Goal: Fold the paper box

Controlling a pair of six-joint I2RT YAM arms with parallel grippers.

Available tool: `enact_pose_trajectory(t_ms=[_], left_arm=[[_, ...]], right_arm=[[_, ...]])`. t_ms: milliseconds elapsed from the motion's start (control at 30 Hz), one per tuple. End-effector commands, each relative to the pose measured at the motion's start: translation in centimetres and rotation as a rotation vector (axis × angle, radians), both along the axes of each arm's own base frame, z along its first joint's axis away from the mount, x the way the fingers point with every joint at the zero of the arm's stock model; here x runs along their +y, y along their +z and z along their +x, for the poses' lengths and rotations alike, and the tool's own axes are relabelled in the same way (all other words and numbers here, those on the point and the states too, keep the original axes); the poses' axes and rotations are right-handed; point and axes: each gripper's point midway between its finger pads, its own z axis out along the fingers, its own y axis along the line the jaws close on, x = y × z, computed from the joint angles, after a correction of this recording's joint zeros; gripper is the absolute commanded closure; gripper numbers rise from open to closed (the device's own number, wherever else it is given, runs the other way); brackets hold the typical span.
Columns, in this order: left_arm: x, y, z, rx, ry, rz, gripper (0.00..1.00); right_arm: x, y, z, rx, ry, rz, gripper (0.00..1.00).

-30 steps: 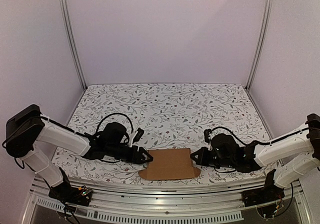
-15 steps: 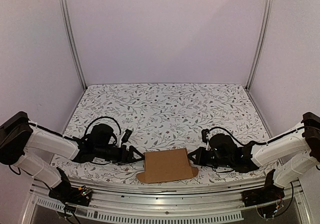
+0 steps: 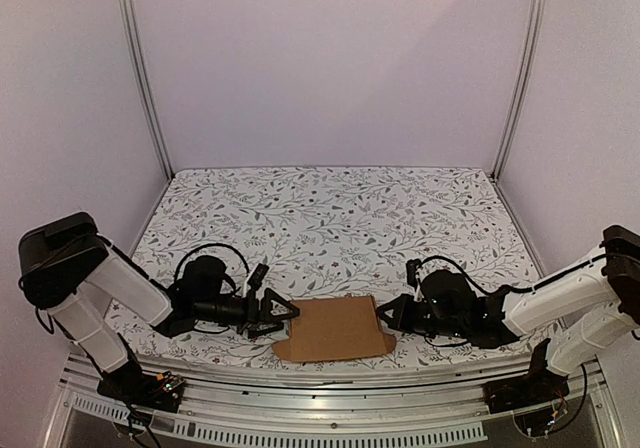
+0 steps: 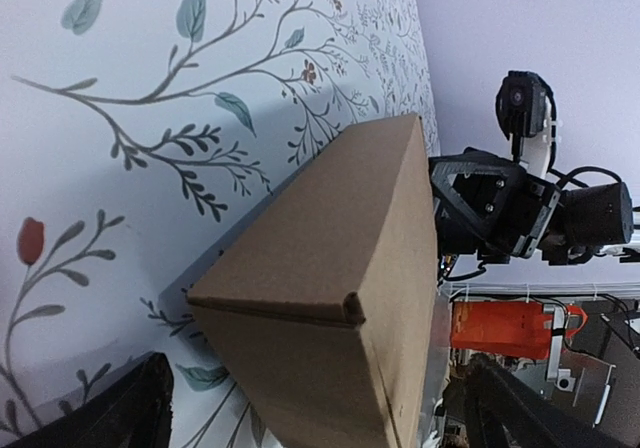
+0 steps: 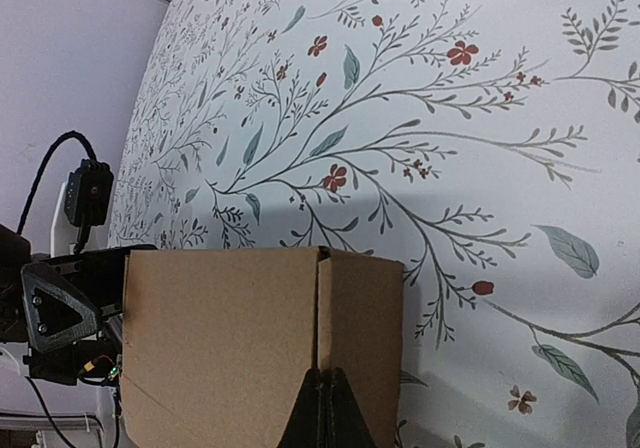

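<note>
The paper box (image 3: pixel 335 329) is a plain brown carton lying flat near the table's front edge, between both arms. My left gripper (image 3: pixel 284 315) is open just off its left end, and its dark fingers (image 4: pixel 115 416) stand wide on either side of the box (image 4: pixel 330 268) without touching it. My right gripper (image 3: pixel 384 315) is shut at the right end. In the right wrist view its closed fingertips (image 5: pixel 323 380) rest against the seam beside the end flap of the box (image 5: pixel 220 338), with nothing between them.
The table carries a floral-print cloth (image 3: pixel 340 218). The metal front rail (image 3: pixel 320 393) runs just below the box. Pale walls and two upright metal posts (image 3: pixel 140 68) enclose the back and sides.
The left gripper has opened wide and now faces the box's left end after drawing back slightly. The box has shifted a little to the left. The right gripper has stayed shut at its end.
</note>
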Motion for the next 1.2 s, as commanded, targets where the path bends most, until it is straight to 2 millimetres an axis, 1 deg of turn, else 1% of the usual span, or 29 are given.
enact_pose_trajectory(t_ms=[0,133,233,500,600,767,1000,1100,1133,1167], left_arm=[[0.2,-1.3,-0.3,0.077,0.016,-0.015,0.01],[-0.2,-1.5,-0.3,0.099,0.015,-0.053,0.00],[-0.5,-1.8,-0.3,0.119,0.013,-0.069,0.01],[-1.4,-1.5,-0.2,0.151,0.007,-0.130,0.13],[-1.7,-1.4,-0.2,0.163,0.001,-0.151,0.21],[-1.9,-1.4,-0.2,0.178,-0.003,-0.178,0.37],[-2.1,-1.2,-0.2,0.194,-0.003,-0.204,0.56],[-2.2,-1.0,-0.1,0.192,-0.005,-0.212,0.62],[-2.3,-0.9,-0.1,0.191,-0.007,-0.214,0.64],[-2.3,-0.9,0.0,0.191,-0.006,-0.215,0.65]], right_arm=[[-4.3,-5.7,-2.1,0.118,-0.017,-0.206,1.00],[-4.7,-5.9,-2.3,0.126,-0.024,-0.211,1.00],[-4.7,-5.7,-2.3,0.121,-0.025,-0.209,1.00],[-4.6,-5.4,-2.1,0.113,-0.026,-0.209,1.00],[-4.6,-5.4,-2.1,0.112,-0.026,-0.207,1.00],[-4.7,-5.3,-2.2,0.113,-0.027,-0.209,1.00],[-4.6,-5.2,-2.1,0.111,-0.023,-0.211,1.00],[-4.4,-5.0,-2.1,0.100,-0.010,-0.214,1.00],[-4.4,-4.9,-2.1,0.097,-0.006,-0.219,0.97],[-4.3,-4.7,-2.0,0.087,0.000,-0.221,0.89]])
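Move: The closed box lies to the left hand's right: its middle is about 11 cm that way, 3 cm back and 2 cm lower, with its left end just off the open fingers. The left ear juts out some 6 cm behind this hand, level sideways. From the right hand, shut against the box's right end, the box's middle is roughly 9 cm left, 3 cm back and 3 cm down; the right ear is about 6 cm back and 2 cm right. Rightward first, about 2 cm in towards the box's left end with the fingers wide open, then the left hand sinks nearly 2 cm while the fingers, one above the other, close to half their span around that end. The wrist tilts and rolls some 15 degrees on the way. The right hand, still shut against the right end, gives about 1 cm to the right. ##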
